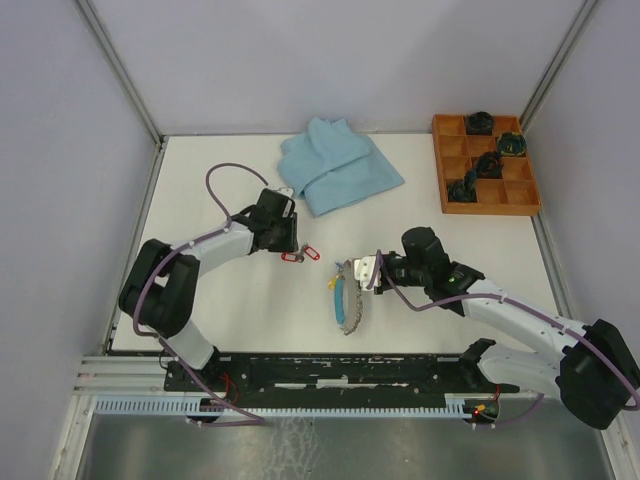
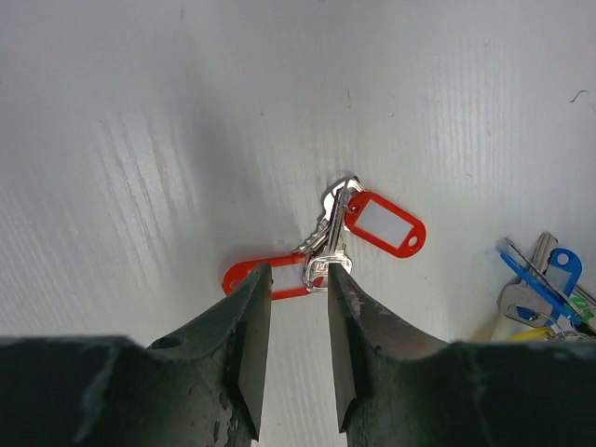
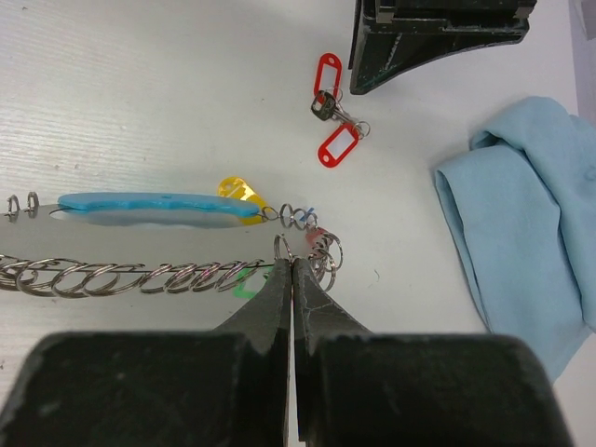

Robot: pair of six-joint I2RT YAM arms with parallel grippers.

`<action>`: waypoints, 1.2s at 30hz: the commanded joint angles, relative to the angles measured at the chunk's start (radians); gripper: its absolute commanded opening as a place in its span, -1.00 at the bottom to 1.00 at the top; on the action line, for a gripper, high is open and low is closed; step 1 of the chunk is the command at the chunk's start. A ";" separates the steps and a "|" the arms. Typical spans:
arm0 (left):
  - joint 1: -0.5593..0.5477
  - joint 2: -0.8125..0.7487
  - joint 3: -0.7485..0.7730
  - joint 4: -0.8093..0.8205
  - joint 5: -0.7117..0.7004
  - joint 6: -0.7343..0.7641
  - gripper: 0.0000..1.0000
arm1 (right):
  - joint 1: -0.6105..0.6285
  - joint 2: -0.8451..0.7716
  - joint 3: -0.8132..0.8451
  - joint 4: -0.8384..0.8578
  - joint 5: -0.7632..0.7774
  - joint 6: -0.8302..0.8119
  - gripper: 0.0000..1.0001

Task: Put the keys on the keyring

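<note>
Two silver keys [image 2: 332,240] with red tags lie together on the white table, just ahead of my left gripper [image 2: 298,277]. Its jaws stand open, and the right fingertip [image 2: 341,279] is at the head of one key. From above, these keys [image 1: 301,255] lie just past the left gripper [image 1: 289,246]. The keyring [image 3: 140,277], a coiled grey loop with a light-blue segment [image 3: 158,207], is held up above mid-table. My right gripper [image 3: 292,264] is shut on its thin wire. Further keys [image 2: 545,284] with blue, green and yellow tags hang at the keyring [image 1: 347,300].
A folded light-blue cloth [image 1: 337,165] lies at the back centre. An orange compartment tray [image 1: 521,192] holding dark objects stands at the back right. Grey walls enclose the table on three sides. The left gripper [image 3: 438,37] shows at the top of the right wrist view.
</note>
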 commanded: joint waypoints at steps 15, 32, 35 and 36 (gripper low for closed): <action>0.004 0.081 0.065 -0.016 0.105 0.041 -0.60 | 0.025 -0.014 0.021 -0.005 0.019 -0.033 -0.99; -0.001 -0.036 -0.027 0.048 0.144 0.053 -0.95 | 0.041 -0.021 0.029 -0.030 0.037 -0.052 -0.99; -0.002 -0.112 -0.078 0.065 0.133 0.047 -0.95 | 0.043 -0.022 0.029 -0.034 0.039 -0.054 -0.99; -0.004 -0.139 -0.103 0.070 0.128 0.047 -0.95 | 0.044 -0.022 0.030 -0.034 0.040 -0.055 -0.99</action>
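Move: Just under the left fingers lies the square-headed key, some 2 cm below the hand point and about 2 cm to its right, neither ahead nor back. From that hand, its red tag is about 1 cm left, straight below; the second key is about 2 cm ahead and 2 cm right, and that key's red tag about 1 cm ahead and 5 cm right, all 2 cm down. From the right hand the square-headed key is about 13 cm left, 5 cm ahead and 10 cm below. Down onto the square-headed key goes the left hand, about 2 cm, easing roughly 1 cm back and to the right and tipping some 5 degrees further down. There it stays while the fingers close almost shut and pinch the key's head, then it draws back and begins to lift. The right hand keeps its grip on the keyring's end, sinking and drifting back slightly. ##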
